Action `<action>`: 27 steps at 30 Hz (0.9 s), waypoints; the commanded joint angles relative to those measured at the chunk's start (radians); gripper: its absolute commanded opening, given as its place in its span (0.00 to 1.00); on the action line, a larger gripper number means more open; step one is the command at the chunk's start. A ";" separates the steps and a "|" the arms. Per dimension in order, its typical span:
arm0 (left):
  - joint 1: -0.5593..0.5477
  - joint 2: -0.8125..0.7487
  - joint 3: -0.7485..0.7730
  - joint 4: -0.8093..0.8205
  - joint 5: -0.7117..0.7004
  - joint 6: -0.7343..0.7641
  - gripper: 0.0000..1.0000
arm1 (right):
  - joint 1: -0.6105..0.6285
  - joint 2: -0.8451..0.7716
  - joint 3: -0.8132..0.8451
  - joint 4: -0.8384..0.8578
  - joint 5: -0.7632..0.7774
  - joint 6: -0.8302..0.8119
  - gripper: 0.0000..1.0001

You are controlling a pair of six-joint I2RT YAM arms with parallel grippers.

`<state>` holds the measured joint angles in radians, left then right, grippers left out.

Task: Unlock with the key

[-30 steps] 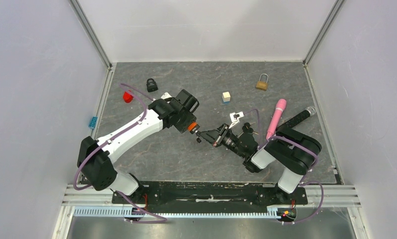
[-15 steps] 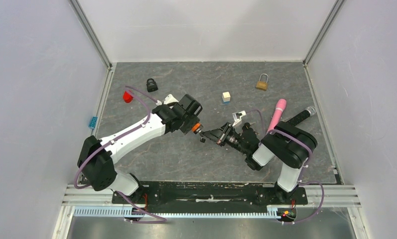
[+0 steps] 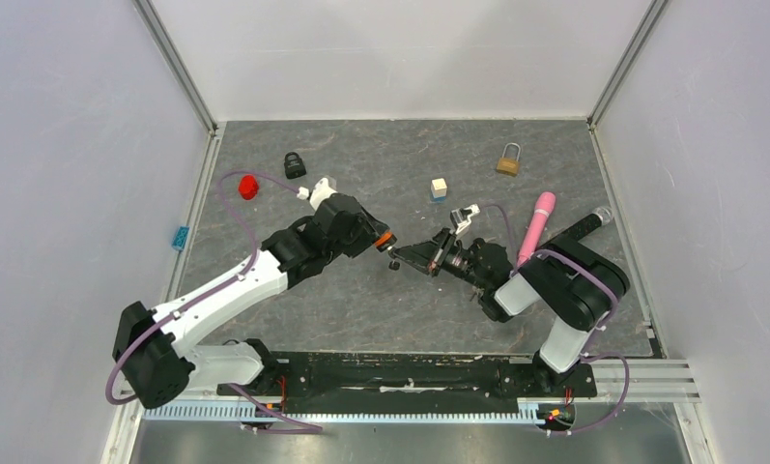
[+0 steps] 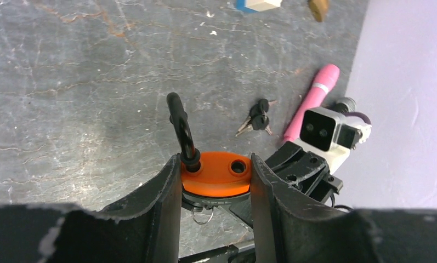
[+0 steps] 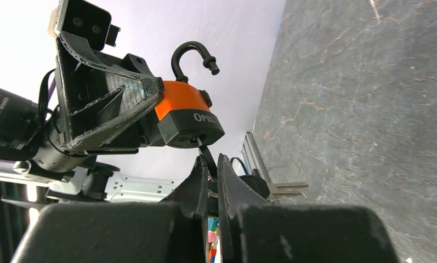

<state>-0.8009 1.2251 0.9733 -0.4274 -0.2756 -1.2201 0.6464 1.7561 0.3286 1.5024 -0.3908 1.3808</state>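
Note:
An orange padlock (image 4: 216, 174) with a black base is clamped by its sides in my left gripper (image 4: 216, 164), held above the table near the middle (image 3: 385, 241). Its black shackle (image 4: 182, 129) stands open: one leg sits in the body, and the other hole is empty. In the right wrist view the hooked shackle (image 5: 191, 55) swings free over the padlock (image 5: 184, 109). The key (image 5: 207, 156) sticks in the lock's underside, and my right gripper (image 5: 210, 164) is shut on its black head. Both grippers meet there (image 3: 398, 259).
On the mat lie a black padlock (image 3: 294, 164), a red piece (image 3: 249, 187), a small cube (image 3: 440, 188), a brass padlock (image 3: 507, 160), a pink cylinder (image 3: 535, 228) and a black handle (image 3: 584, 227). A bunch of keys (image 4: 257, 118) lies beside the right arm.
Both grippers, joined at the padlock and key, have drifted a little right and towards the far side. The left gripper has risen a little and its wrist has turned.

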 commanded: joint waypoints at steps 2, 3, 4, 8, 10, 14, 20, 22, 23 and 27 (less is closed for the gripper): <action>-0.059 -0.122 0.024 0.209 0.164 0.127 0.03 | -0.023 -0.018 0.028 0.454 0.017 -0.013 0.00; -0.058 -0.131 0.024 0.193 0.147 0.139 0.04 | -0.026 -0.013 0.034 0.452 0.007 -0.017 0.00; -0.058 -0.141 0.022 0.179 0.139 0.151 0.03 | -0.028 -0.004 0.042 0.452 -0.009 -0.018 0.00; -0.056 -0.169 0.009 0.165 0.116 0.191 0.02 | -0.028 0.016 0.054 0.455 -0.052 -0.051 0.00; -0.051 -0.180 0.007 0.144 0.087 0.208 0.02 | -0.028 0.005 0.042 0.448 -0.059 -0.092 0.11; -0.017 -0.182 0.013 0.068 0.041 0.234 0.02 | -0.030 -0.047 0.012 0.358 -0.074 -0.199 0.44; 0.104 -0.134 0.038 -0.136 0.054 0.231 0.02 | -0.047 -0.159 -0.062 0.137 -0.052 -0.387 0.60; 0.134 -0.131 0.026 -0.178 0.060 0.230 0.02 | -0.055 -0.206 -0.088 0.070 -0.045 -0.444 0.63; 0.150 -0.130 0.020 -0.204 0.058 0.229 0.02 | -0.058 -0.227 -0.099 0.030 -0.040 -0.478 0.65; 0.201 -0.110 0.030 -0.344 0.032 0.245 0.02 | -0.060 -0.368 -0.113 -0.250 0.005 -0.670 0.66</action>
<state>-0.6380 1.1046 0.9661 -0.6373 -0.2268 -1.0248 0.5907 1.5082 0.2272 1.4448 -0.4408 0.9535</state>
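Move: From the left gripper, still holding the open orange padlock, the key bow in the right fingers is about 3 cm back, 3 cm right and 3 cm below. From the right gripper, the padlock with that key in it is roughly 3 cm ahead, 3 cm left and 3 cm above. A spare key hangs about 1 cm left and 3 cm below the right fingers; the white cube stands some 22 cm ahead, 9 cm right and 13 cm lower. Raise both grippers together some 2 to 4 cm with the key still pinched. Then open the right fingers to free the key, and draw the right gripper back rightward about 4 cm, rolling it some 25 degrees counter-clockwise as looked along its fingers. Once they open, keep the left grip and carry the padlock about 6 cm left, sinking about 4 cm, away from the right gripper. ##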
